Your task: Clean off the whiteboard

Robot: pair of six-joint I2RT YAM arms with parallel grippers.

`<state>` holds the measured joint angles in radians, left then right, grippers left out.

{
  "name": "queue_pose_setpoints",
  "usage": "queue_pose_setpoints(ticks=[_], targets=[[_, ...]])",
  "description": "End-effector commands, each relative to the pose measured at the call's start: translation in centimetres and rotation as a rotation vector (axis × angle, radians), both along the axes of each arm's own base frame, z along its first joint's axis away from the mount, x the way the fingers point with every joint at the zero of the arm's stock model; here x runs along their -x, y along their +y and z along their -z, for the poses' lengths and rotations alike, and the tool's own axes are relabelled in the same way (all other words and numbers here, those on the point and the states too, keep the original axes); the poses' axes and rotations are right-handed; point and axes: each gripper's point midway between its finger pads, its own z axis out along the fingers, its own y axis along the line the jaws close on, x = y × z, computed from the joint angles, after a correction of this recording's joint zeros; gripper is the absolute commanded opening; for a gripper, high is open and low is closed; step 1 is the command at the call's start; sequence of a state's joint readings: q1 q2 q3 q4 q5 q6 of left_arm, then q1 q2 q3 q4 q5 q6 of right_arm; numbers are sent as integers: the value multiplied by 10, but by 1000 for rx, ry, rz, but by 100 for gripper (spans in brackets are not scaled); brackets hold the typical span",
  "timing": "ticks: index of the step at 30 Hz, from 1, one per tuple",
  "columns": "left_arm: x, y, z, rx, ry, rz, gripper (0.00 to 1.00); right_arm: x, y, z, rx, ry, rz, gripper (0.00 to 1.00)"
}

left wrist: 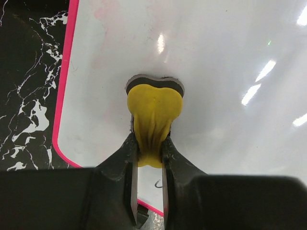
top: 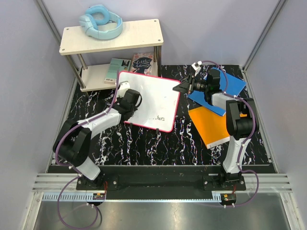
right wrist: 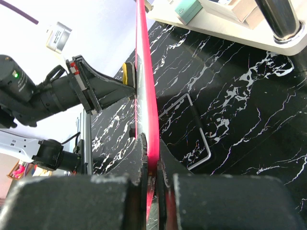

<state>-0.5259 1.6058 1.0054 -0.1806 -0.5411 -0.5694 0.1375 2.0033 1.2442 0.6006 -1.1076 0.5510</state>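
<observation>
The whiteboard (top: 152, 98), white with a red-pink border, lies tilted across the black marble table. A little dark handwriting (top: 159, 117) is left near its front edge. My left gripper (top: 125, 92) is over the board's left part, shut on a yellow eraser (left wrist: 154, 105) with a dark pad that presses on the white surface (left wrist: 220, 62). The eraser bulges between the fingers (left wrist: 125, 158). My right gripper (top: 182, 88) is shut on the board's right edge. In the right wrist view that pink edge (right wrist: 146, 96) runs straight between the two fingers of the right gripper (right wrist: 152, 153).
A blue book (top: 229, 85) and an orange book (top: 211, 125) lie under the right arm. A two-tier shelf (top: 139, 36) stands at the back left with blue headphones (top: 100, 21) on top and books (top: 144, 62) below. A wire stand (right wrist: 201, 139) rests on the table behind the board.
</observation>
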Motion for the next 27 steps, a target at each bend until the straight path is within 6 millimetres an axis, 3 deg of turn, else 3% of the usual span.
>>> queue_pose_setpoints(ticks=[1, 8, 11, 13, 19, 23, 27], targets=[[19, -48, 31, 142, 48, 90, 0, 29, 23, -8, 7, -146, -168, 0], [56, -86, 49, 203, 103, 122, 0, 29, 23, -8, 7, -148, -168, 0], [64, -97, 59, 205, 130, 142, 0, 29, 24, -9, 6, -149, -171, 0], [66, -94, 62, 191, 145, 120, 0, 30, 24, -8, 7, -148, -171, 0], [62, -46, 53, 118, 107, -76, 0, 30, 24, -8, 5, -148, -171, 0], [58, -3, 41, 150, 59, -237, 0, 30, 24, -9, 5, -149, -171, 0], [63, 33, 44, 182, 39, -357, 0, 30, 25, -10, 4, -154, -173, 0]])
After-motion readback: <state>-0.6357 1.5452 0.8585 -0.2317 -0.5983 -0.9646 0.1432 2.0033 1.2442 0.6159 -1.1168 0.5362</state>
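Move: The last letters of writing lie about 13 cm to the right of my left hand, some 3 cm nearer me and a little lower on the sloping whiteboard. A small curl of ink sits just 2 cm right and 3 cm back. The board's lower-left corner is around 6 cm left and 5 cm back. From my right hand, those letters are about 8 cm left, 14 cm back and 7 cm lower. Keeping the yellow eraser pinched and its felt on the whiteboard, I sweep my left hand some 8 cm right and back, down the slope towards the remaining letters. Then I reverse, sliding about 5 cm left and slightly farther down by the bottom edge while the wrist rolls and turns roughly 15 degrees, left side sinking. My right hand stays clamped on the board's upper-right edge. ##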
